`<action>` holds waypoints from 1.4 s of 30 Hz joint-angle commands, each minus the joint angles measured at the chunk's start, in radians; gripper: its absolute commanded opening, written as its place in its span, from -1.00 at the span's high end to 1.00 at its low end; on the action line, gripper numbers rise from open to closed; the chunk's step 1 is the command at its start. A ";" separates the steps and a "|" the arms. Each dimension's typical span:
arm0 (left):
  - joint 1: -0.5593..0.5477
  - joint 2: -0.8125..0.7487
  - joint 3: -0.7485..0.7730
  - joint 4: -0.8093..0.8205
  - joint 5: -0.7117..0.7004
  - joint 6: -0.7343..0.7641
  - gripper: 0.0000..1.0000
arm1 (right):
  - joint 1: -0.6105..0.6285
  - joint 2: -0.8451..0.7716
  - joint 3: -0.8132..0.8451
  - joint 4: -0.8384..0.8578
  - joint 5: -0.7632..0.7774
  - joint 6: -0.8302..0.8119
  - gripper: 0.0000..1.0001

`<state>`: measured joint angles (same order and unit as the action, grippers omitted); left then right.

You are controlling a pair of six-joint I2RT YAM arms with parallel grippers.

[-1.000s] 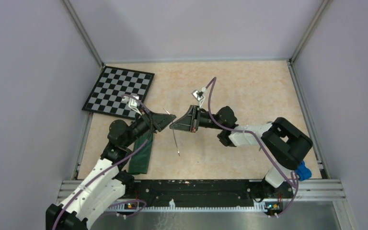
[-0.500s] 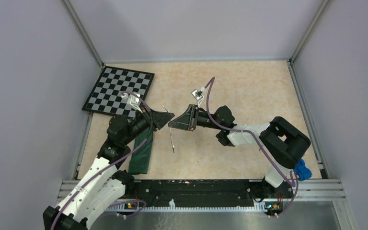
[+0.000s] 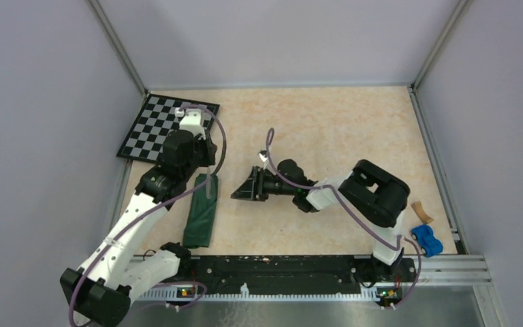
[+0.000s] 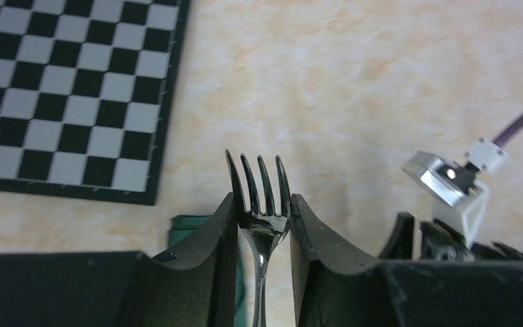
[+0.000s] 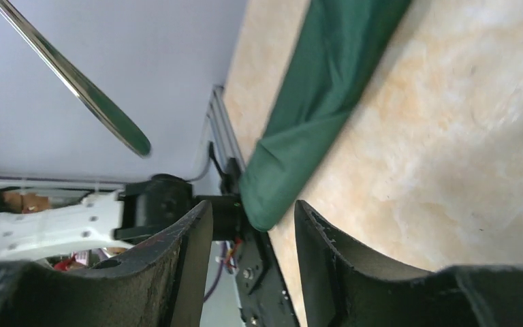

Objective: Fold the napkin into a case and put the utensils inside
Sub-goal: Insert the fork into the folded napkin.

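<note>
A silver fork (image 4: 259,178) stands between the fingers of my left gripper (image 4: 262,203), which is shut on its neck just below the tines. Seen from above, the left gripper (image 3: 205,172) points down over the far end of the case (image 3: 201,214), a long narrow dark green cloth pouch lying near the left edge. A strip of that case (image 4: 189,223) shows behind the left finger. My right gripper (image 3: 237,193) is just right of the case, open and empty. In the right wrist view its jaws (image 5: 253,208) frame the case's near end (image 5: 327,88), and the fork's handle (image 5: 105,112) hangs above.
The black-and-white checkered board (image 3: 158,126) lies at the far left, close behind the left gripper. A blue toy car (image 3: 425,238) and a small tan wooden piece (image 3: 419,210) sit at the near right. A black rail (image 3: 279,266) runs along the front edge.
The fork has passed from the right gripper to the left. The right gripper opened and let go. The left arm swung round to point down over the case's far end.
</note>
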<state>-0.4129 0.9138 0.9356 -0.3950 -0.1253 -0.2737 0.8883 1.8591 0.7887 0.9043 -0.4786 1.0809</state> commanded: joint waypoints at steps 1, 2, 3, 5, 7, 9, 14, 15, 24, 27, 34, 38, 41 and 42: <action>0.029 0.094 -0.043 0.040 -0.183 0.196 0.63 | 0.090 0.121 0.127 -0.061 0.039 0.005 0.06; 0.035 0.116 -0.050 0.066 -0.187 0.201 0.63 | 0.105 0.149 0.147 -0.059 0.041 0.012 0.05; 0.042 0.133 -0.064 0.095 -0.193 0.200 0.63 | 0.116 0.178 0.166 -0.057 0.041 0.015 0.05; 0.058 0.163 -0.104 0.150 -0.188 0.208 0.63 | 0.135 0.226 0.197 -0.057 0.046 0.020 0.05; 0.070 0.188 -0.138 0.205 -0.217 0.223 0.62 | 0.146 0.271 0.220 -0.053 0.051 0.032 0.05; 0.080 0.203 -0.166 0.243 -0.223 0.225 0.61 | 0.151 0.306 0.233 -0.031 0.047 0.056 0.05; 0.085 0.180 -0.260 0.378 -0.209 0.238 0.59 | 0.159 0.362 0.270 -0.027 0.059 0.075 0.06; 0.085 0.180 -0.282 0.402 -0.196 0.246 0.60 | 0.159 0.370 0.278 -0.036 0.064 0.074 0.08; 0.086 0.205 -0.323 0.400 -0.169 0.236 0.62 | 0.159 0.413 0.327 -0.074 0.119 0.071 0.30; 0.087 0.228 -0.315 0.361 -0.162 0.230 0.64 | 0.159 0.420 0.339 -0.099 0.134 0.058 0.39; 0.085 0.269 -0.302 0.302 -0.178 0.209 0.66 | 0.159 0.434 0.348 -0.096 0.150 0.051 0.59; 0.085 0.283 -0.296 0.262 -0.171 0.183 0.67 | 0.159 0.434 0.348 -0.079 0.162 0.050 0.69; 0.085 0.287 -0.292 0.226 -0.175 0.160 0.67 | 0.159 0.439 0.349 -0.052 0.166 0.054 0.76; 0.086 0.286 -0.289 0.206 -0.174 0.154 0.67 | 0.159 0.440 0.348 -0.040 0.168 0.058 0.78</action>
<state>-0.3317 1.1900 0.6220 -0.1440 -0.2966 -0.0788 1.0401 2.2692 1.1156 0.8238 -0.3527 1.1557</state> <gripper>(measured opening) 0.334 0.132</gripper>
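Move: Below the left hand, which still holds the fork with its handle trailing back towards the base, the folded napkin's pocket mouth lies some 24 cm down, about 12 cm back and 6 cm to the left. The chessboard's middle is about 20 cm ahead of that hand, 22 cm to its left and 25 cm lower. From the empty, open right hand the right edge of the mouth is roughly 9 cm left, 1 cm back and 10 cm below. Lowering the fork some 17 cm over the napkin, fast and leftward by about 6 cm at first, the left hand rolls left side up and tips down, then eases back to bring the handle's end to the pocket mouth. The right hand drops about 10 cm and reaches 9 cm left, first swinging back, then forward again, closing its fingers on the mouth's right edge. ##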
